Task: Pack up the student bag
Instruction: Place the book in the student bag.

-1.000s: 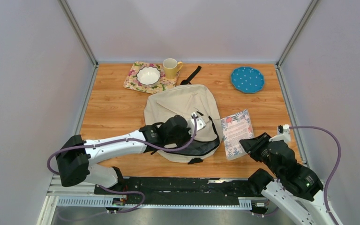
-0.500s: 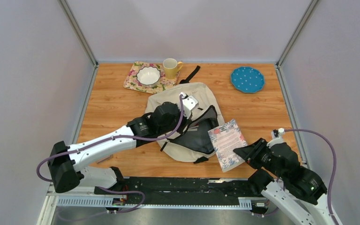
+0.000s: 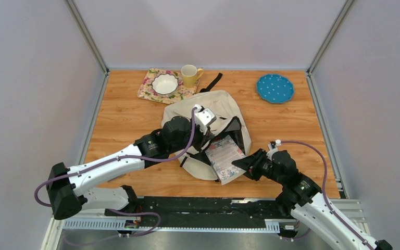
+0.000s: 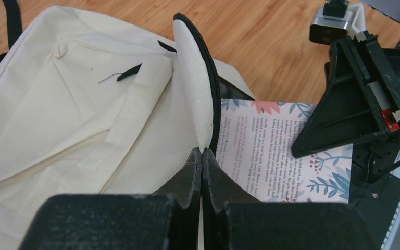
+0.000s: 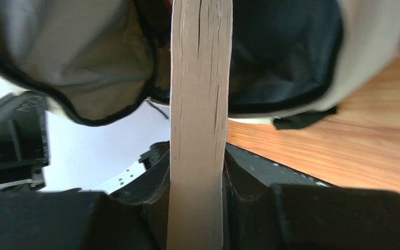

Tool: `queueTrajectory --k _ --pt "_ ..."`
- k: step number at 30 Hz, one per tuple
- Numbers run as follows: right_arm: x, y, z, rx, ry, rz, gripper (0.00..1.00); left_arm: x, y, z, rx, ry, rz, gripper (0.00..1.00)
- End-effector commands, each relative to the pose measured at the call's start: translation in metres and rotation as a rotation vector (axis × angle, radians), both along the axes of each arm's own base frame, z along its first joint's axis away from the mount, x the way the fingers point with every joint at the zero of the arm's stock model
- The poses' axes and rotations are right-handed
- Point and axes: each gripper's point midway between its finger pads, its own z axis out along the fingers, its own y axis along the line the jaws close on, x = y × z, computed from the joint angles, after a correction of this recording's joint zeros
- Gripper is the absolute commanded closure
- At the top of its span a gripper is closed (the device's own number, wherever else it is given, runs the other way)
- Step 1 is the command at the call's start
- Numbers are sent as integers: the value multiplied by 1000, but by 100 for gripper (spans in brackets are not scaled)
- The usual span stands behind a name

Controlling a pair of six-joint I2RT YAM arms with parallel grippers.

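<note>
The student bag [image 3: 211,107], a cream backpack with black zipper trim, lies mid-table with its mouth facing the near edge. My left gripper [image 3: 212,130] is shut on the edge of the bag's top flap [image 4: 192,78] and holds it raised, its tips [image 4: 202,151] pinching the fabric. A floral-covered book [image 3: 224,156] is clamped in my right gripper [image 3: 245,165], its far end at the bag's opening. In the right wrist view the book's page edge [image 5: 198,104] runs between the jaws [image 5: 198,172] and points into the dark lining [image 5: 281,57].
At the back left a white bowl [image 3: 165,83] sits on a floral mat [image 3: 147,91], with a yellow mug [image 3: 189,75] beside it. A blue dotted plate [image 3: 275,87] lies at the back right. A black strap [image 3: 213,82] trails behind the bag.
The left gripper has pulled the flap up and back, opening the bag's mouth. The right arm has carried the book left from beside the bag to that opening.
</note>
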Motion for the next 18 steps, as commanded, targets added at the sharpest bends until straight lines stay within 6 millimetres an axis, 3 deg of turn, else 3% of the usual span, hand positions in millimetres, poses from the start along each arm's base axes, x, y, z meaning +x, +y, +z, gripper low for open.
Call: queueTrajectory --k 1,9,10,12,14,15,16,18 --pt "15 24 112 289 -301 51 100 -8 -17 52 -142 -95 -96 100" --pt "24 29 105 288 -278 36 100 -10 -18 54 -145 -113 -111 100" --pt "28 32 96 266 -252 32 100 -10 -17 55 -150 -113 -110 100" --pt "36 36 102 281 -288 29 100 -10 -18 62 -182 -132 -108 100" --pt "45 42 91 269 -253 17 100 -10 -17 64 -190 -137 -108 100" --pt "51 44 106 313 -312 7 100 -11 -16 67 -196 -143 -109 100" --pt "57 46 94 296 -288 -10 100 -11 -16 68 -198 -145 -113 100" --pt "70 45 105 289 -369 -37 100 -13 -16 71 -205 -148 -119 100"
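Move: The right hand already grips the book, its far end at the bag mouth; the mouth's middle lies about 6 cm ahead, 5 cm left and 4 cm below that hand. The flap edge held up by the left fingers is some 12 cm left of the right hand, 7 cm ahead and 8 cm higher, and the bag's near edge is 11 cm left, 5 cm back and 9 cm lower. From the left hand the mouth lies 7 cm right, 1 cm back and 12 cm below. Keeping its pinch on the book, the right hand first lifts about 4 cm while easing forward and left, its fingers tipping up slightly, then pushes on forward and left as it sinks a little, feeding the book into the open bag, in all about 6 cm across the table. The left hand keeps the zippered flap edge pinched and stays almost in place, holding the mouth open and rising barely a centimetre towards the end. ##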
